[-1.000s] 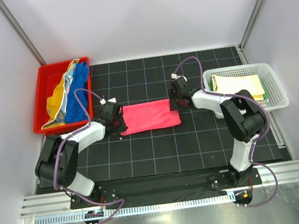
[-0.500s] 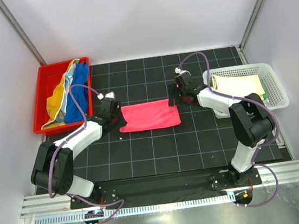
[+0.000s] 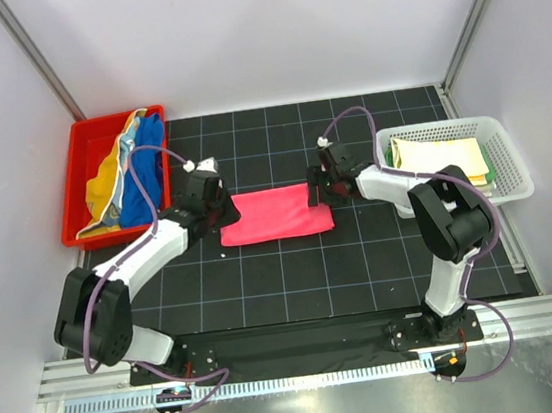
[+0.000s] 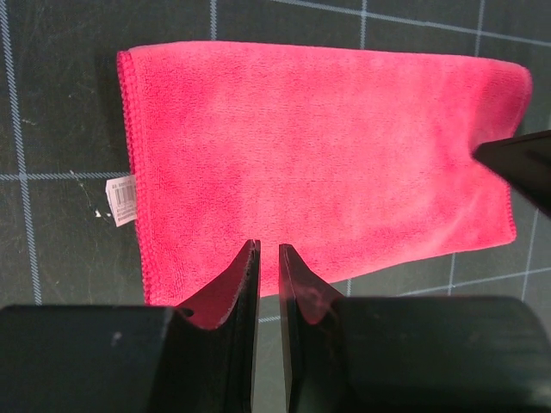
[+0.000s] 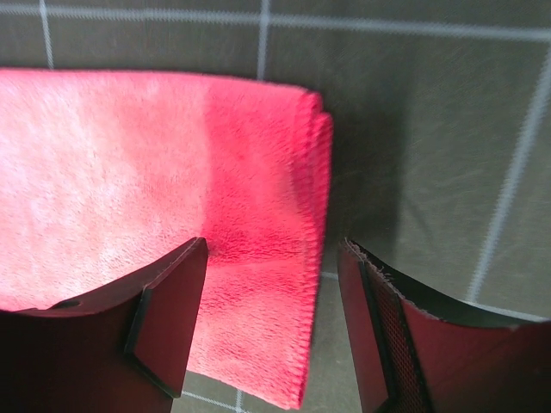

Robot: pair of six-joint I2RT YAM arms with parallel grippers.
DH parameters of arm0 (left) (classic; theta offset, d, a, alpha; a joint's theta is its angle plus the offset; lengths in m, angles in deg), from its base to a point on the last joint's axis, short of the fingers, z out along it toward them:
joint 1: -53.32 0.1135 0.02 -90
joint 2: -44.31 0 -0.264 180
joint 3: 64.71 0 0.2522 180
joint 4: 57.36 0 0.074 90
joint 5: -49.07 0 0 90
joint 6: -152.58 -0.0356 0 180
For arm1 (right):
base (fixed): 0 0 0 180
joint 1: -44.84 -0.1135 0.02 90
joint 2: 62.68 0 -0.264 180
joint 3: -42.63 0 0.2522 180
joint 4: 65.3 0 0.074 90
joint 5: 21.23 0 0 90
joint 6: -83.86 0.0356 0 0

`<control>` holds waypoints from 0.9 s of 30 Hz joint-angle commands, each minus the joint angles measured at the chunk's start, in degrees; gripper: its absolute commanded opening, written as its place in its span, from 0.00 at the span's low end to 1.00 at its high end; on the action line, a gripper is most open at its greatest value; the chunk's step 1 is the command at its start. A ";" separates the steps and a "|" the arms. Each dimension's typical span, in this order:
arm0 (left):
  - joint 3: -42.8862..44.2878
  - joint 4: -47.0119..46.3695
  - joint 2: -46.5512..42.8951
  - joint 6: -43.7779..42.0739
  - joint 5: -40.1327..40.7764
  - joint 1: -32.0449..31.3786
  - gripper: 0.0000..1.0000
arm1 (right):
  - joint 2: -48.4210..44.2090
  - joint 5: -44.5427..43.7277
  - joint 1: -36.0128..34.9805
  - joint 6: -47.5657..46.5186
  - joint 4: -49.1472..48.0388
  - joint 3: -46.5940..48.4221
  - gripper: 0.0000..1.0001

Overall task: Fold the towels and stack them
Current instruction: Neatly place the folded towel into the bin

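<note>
A pink-red towel [image 3: 275,214] lies folded flat on the black grid mat, with a small white label [image 4: 123,200] at one edge. My left gripper [image 3: 222,210] hovers by the towel's [image 4: 318,155] left end. Its jaws are a narrow slit apart with nothing between them [image 4: 267,251]. My right gripper [image 3: 316,190] is open at the right end, and its fingers [image 5: 274,249] straddle the towel's [image 5: 172,172] layered edge without clamping it. Blue and yellow towels [image 3: 139,173] lie crumpled in the red bin. Folded yellow and green towels [image 3: 443,159] sit in the white basket.
The red plastic bin [image 3: 83,165] stands at the mat's far left corner and the white mesh basket [image 3: 512,162] at the far right. White walls and metal posts enclose the mat. The right gripper's black finger [image 4: 521,163] shows in the left wrist view.
The left jaws have parted slightly and that gripper has moved back off the towel's left edge. The right jaws have opened wider and stayed over the towel's right edge.
</note>
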 commanded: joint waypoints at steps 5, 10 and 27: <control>-0.15 0.21 -5.02 -0.88 -1.71 -0.22 0.18 | 1.33 -2.20 -3.19 1.41 -1.39 -1.23 0.65; -0.77 0.21 -5.63 -0.88 -2.41 -0.31 0.18 | 2.38 -5.72 -4.69 1.68 0.10 -0.88 0.53; -3.05 8.99 -24.17 -1.58 -10.93 -1.54 0.17 | -6.22 -21.36 -5.66 -9.04 17.22 6.41 0.01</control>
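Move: The pink folded towel lies flat, its middle about 10 cm left of the right hand, 2 cm back and some 2 cm lower; its right edge already runs between those open fingers. The white bin's middle stands roughly 28 cm to the right hand's right and 5 cm ahead, with the folded yellow towel inside, about 26 cm right and 6 cm ahead of the hand. From the left hand, the pink towel's middle is some 8 cm right, 2 cm ahead and 8 cm below. The pink towel's right edge is pinched: the right hand eases about 2 cm left and back, sinking slightly, shuts its fingers on the cloth, then drags it about 3.5 cm right, rising a little and rolling its left side down. The left hand, narrowly open, lifts some 9 cm and draws back off to the side of the bins' work, tilting upward. ##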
